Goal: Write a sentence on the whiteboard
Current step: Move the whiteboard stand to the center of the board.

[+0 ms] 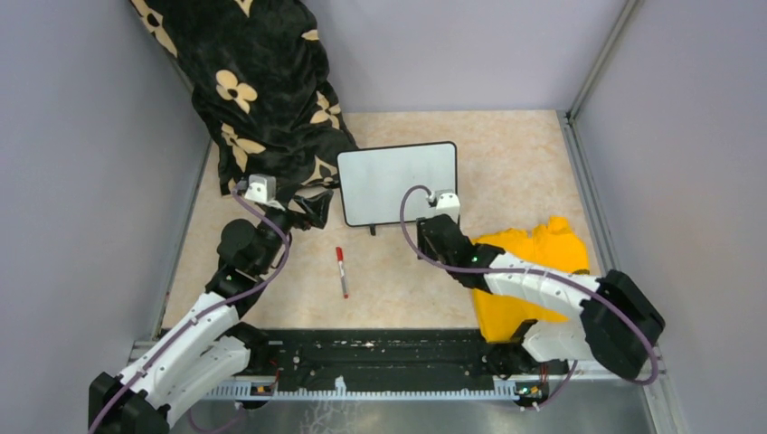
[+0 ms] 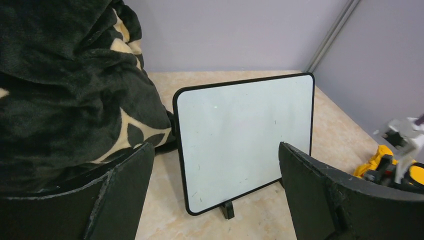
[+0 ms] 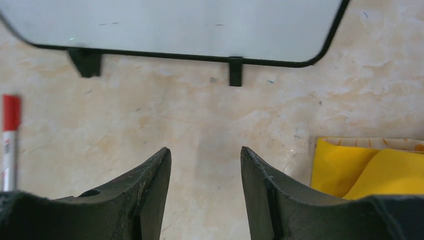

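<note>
The whiteboard [image 1: 398, 181] [image 2: 245, 135] [image 3: 175, 20] stands tilted on its short black feet at mid-table. Its face is blank apart from faint specks, and no sentence shows on it. A red-capped marker [image 1: 342, 271] [image 3: 9, 145] lies loose on the table in front of the board, held by nothing. My left gripper [image 1: 312, 210] [image 2: 216, 150] hangs wide open just left of the board, facing it, with nothing between its fingers. My right gripper [image 1: 434, 231] [image 3: 205, 152] is open over bare table near the board's lower right corner, empty.
A black blanket with cream flowers [image 1: 262, 81] [image 2: 60, 75] is heaped at the back left, touching the board's left edge. A yellow cloth [image 1: 534, 262] [image 3: 370, 170] lies at the right under my right arm. Grey walls enclose the table on three sides.
</note>
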{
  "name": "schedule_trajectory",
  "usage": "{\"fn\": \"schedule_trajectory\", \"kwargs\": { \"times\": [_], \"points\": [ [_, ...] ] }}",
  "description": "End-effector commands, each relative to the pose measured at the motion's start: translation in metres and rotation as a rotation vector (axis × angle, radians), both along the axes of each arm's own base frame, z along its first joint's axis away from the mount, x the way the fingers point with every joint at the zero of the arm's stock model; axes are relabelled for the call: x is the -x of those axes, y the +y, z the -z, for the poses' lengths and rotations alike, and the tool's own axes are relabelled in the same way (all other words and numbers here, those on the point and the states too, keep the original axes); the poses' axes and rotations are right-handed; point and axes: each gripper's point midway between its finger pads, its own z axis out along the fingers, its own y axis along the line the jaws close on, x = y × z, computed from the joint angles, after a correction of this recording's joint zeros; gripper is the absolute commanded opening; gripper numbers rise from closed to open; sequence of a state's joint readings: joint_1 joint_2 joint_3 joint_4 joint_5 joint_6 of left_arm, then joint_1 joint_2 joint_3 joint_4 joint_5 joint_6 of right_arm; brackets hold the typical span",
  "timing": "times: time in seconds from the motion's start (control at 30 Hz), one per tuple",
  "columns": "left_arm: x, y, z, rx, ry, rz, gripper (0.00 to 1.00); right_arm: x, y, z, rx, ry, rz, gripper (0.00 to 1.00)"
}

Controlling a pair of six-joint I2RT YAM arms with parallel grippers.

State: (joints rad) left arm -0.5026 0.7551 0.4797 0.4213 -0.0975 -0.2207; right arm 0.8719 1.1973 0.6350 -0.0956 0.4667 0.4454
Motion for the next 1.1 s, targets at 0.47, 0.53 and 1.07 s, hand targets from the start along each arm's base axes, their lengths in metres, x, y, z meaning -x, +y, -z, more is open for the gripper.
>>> {"fn": "schedule_trajectory", "kwargs": {
  "times": [0.47, 0.53, 1.07],
  "points": [
    [0.015, -0.014, -0.023, 0.038, -0.05, 0.084, 0.99, -0.09, -0.009, 0.052, 0.047, 0.037, 0.184, 0.45],
    [0.016, -0.017, -0.023, 0.035, -0.055, 0.1, 0.99, -0.094, -0.01, 0.057, 0.057, 0.045, 0.192, 0.44],
    [0.013, -0.018, -0.019, 0.025, -0.047, 0.097, 0.99, -0.103, -0.01, 0.07, 0.064, 0.037, 0.185, 0.2]
  ]
}}
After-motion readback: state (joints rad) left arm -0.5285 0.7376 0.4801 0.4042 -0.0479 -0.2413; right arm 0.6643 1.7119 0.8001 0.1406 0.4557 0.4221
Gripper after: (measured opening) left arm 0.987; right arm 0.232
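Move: The whiteboard stand's right foot is about 9 cm ahead of the right hand, 1 cm to its right and 8 cm below. The stand's left foot lies some 14 cm left of that foot at the same depth. The marker is roughly 3 cm back and 19 cm to the hand's left, about 10 cm below; the yellow cloth's middle is 3 cm back, 26 cm right. From the left hand, the right foot is about 8 cm ahead, 23 cm right and 26 cm below. Forward and down together, the half-open right hand goes back in to the whiteboard stand's right foot, about 9 cm out and 8 cm lower, turning some 10 degrees clockwise. The last centimetre or so is level, just under the board's lower edge, while the fingers close from half open and pinch the foot from both sides. ##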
